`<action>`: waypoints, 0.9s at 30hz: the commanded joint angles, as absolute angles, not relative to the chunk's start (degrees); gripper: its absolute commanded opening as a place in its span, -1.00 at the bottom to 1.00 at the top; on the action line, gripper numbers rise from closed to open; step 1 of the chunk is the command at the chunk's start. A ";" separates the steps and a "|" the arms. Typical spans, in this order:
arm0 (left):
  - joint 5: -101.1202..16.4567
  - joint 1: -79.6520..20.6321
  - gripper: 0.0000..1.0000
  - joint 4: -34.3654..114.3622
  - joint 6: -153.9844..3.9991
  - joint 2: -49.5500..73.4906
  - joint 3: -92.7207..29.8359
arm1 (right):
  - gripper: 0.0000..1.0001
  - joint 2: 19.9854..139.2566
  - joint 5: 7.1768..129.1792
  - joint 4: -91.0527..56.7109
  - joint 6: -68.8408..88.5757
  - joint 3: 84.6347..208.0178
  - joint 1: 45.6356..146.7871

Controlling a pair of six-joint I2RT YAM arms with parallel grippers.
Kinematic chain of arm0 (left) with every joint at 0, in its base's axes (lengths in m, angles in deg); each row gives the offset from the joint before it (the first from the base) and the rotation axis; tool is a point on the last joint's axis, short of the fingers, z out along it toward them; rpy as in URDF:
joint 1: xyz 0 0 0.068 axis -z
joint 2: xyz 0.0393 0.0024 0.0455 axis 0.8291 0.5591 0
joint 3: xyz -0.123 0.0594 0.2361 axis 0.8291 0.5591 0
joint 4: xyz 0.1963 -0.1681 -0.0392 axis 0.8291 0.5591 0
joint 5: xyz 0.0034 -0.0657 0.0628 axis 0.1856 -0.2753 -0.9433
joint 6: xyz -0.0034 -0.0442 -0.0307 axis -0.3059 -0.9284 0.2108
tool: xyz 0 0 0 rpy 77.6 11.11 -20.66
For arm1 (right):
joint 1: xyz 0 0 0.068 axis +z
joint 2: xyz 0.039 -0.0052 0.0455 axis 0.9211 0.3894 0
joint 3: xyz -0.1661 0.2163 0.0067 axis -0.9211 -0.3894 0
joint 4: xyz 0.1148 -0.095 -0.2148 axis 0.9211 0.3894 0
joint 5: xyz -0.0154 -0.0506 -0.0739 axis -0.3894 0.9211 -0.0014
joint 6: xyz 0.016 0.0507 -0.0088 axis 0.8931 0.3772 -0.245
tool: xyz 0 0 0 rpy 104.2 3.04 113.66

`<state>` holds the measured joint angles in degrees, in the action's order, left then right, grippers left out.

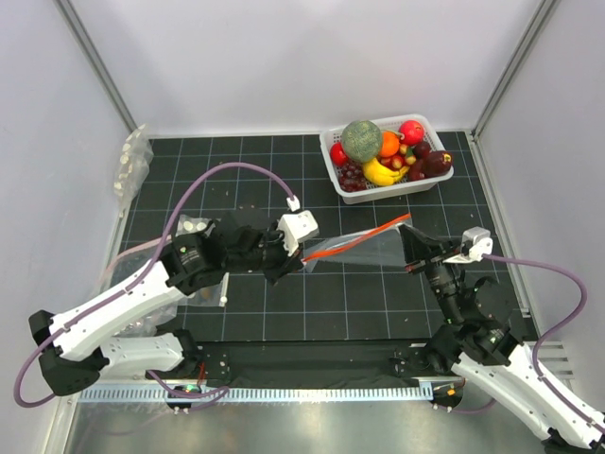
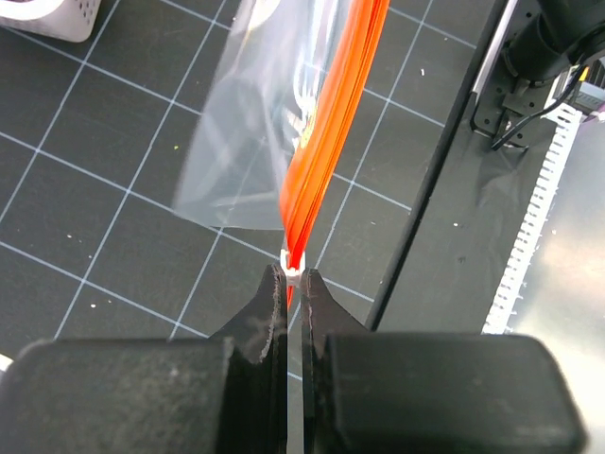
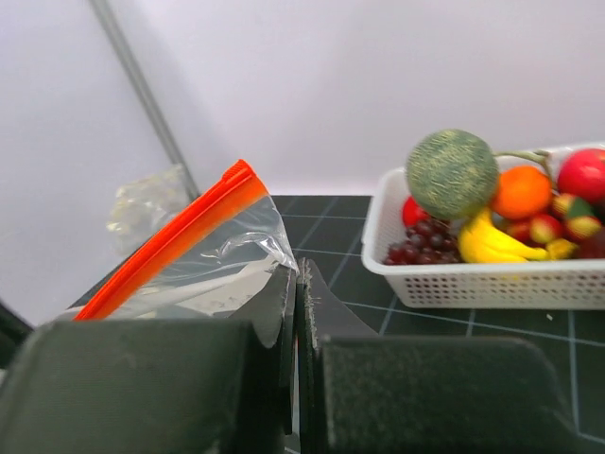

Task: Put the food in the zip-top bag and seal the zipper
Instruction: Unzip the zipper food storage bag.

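Note:
The zip-top bag (image 1: 369, 246) hangs flat and transparent between my two grippers above the mat. Its zipper (image 1: 359, 238) is a red-orange strip slanting up to the right. My left gripper (image 1: 302, 253) is shut on the zipper's left end, where a small white slider (image 2: 295, 274) sits at the fingertips (image 2: 276, 284). My right gripper (image 1: 409, 244) is shut on the bag's right edge (image 3: 274, 255), below the zipper (image 3: 165, 246). The food, red balls (image 1: 411, 131) (image 1: 337, 153) and an orange ball (image 1: 388, 143), lies in the white basket (image 1: 392, 187) behind the bag.
The basket also holds a green melon-like ball (image 1: 361, 140), a yellow banana (image 1: 380, 173) and dark grapes (image 1: 352, 176). Clear bags of white discs lie at the far left (image 1: 132, 165) and beside the left arm (image 1: 194, 227). White walls enclose the mat.

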<state>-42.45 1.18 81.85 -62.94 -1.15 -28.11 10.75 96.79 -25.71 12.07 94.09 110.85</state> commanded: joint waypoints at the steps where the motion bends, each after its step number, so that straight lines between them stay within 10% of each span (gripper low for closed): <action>1: -44.09 0.42 -1.00 85.69 -63.15 -0.77 -27.92 | -0.98 9.35 112.19 -27.26 11.05 94.25 110.41; 11: -43.21 -0.11 -0.96 86.22 -63.06 0.20 -28.27 | -0.98 4.51 108.74 -29.88 10.09 91.87 110.41; 18: -42.07 -0.29 0.00 84.91 -63.06 -2.34 -27.74 | -0.98 19.09 79.19 -37.79 8.68 94.07 110.41; 27: -41.72 -0.73 0.05 81.39 -63.15 -4.20 -26.25 | -0.98 26.84 58.52 -45.10 9.91 93.98 110.41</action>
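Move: My left fingers are shut on the white slider end of the bag's orange zipper. My right hand still holds the other end; from there the slider end lies roughly 20 cm to the left, 6 cm back and 4 cm lower. The fruit basket is about 22 cm ahead of my right hand, 1 cm to its right and 15 cm lower. The disc sheet is some 26 cm left of my left hand, about 2 cm ahead and 16 cm below. I first draw the bag another 3 cm to the right with my right hand while my left hand holds the slider end. Then my left fingers open to about half and let go, and my right hand, still pinching its end, swings back some 13 cm left towards my left hand, turning about 35 degrees counter-clockwise. ##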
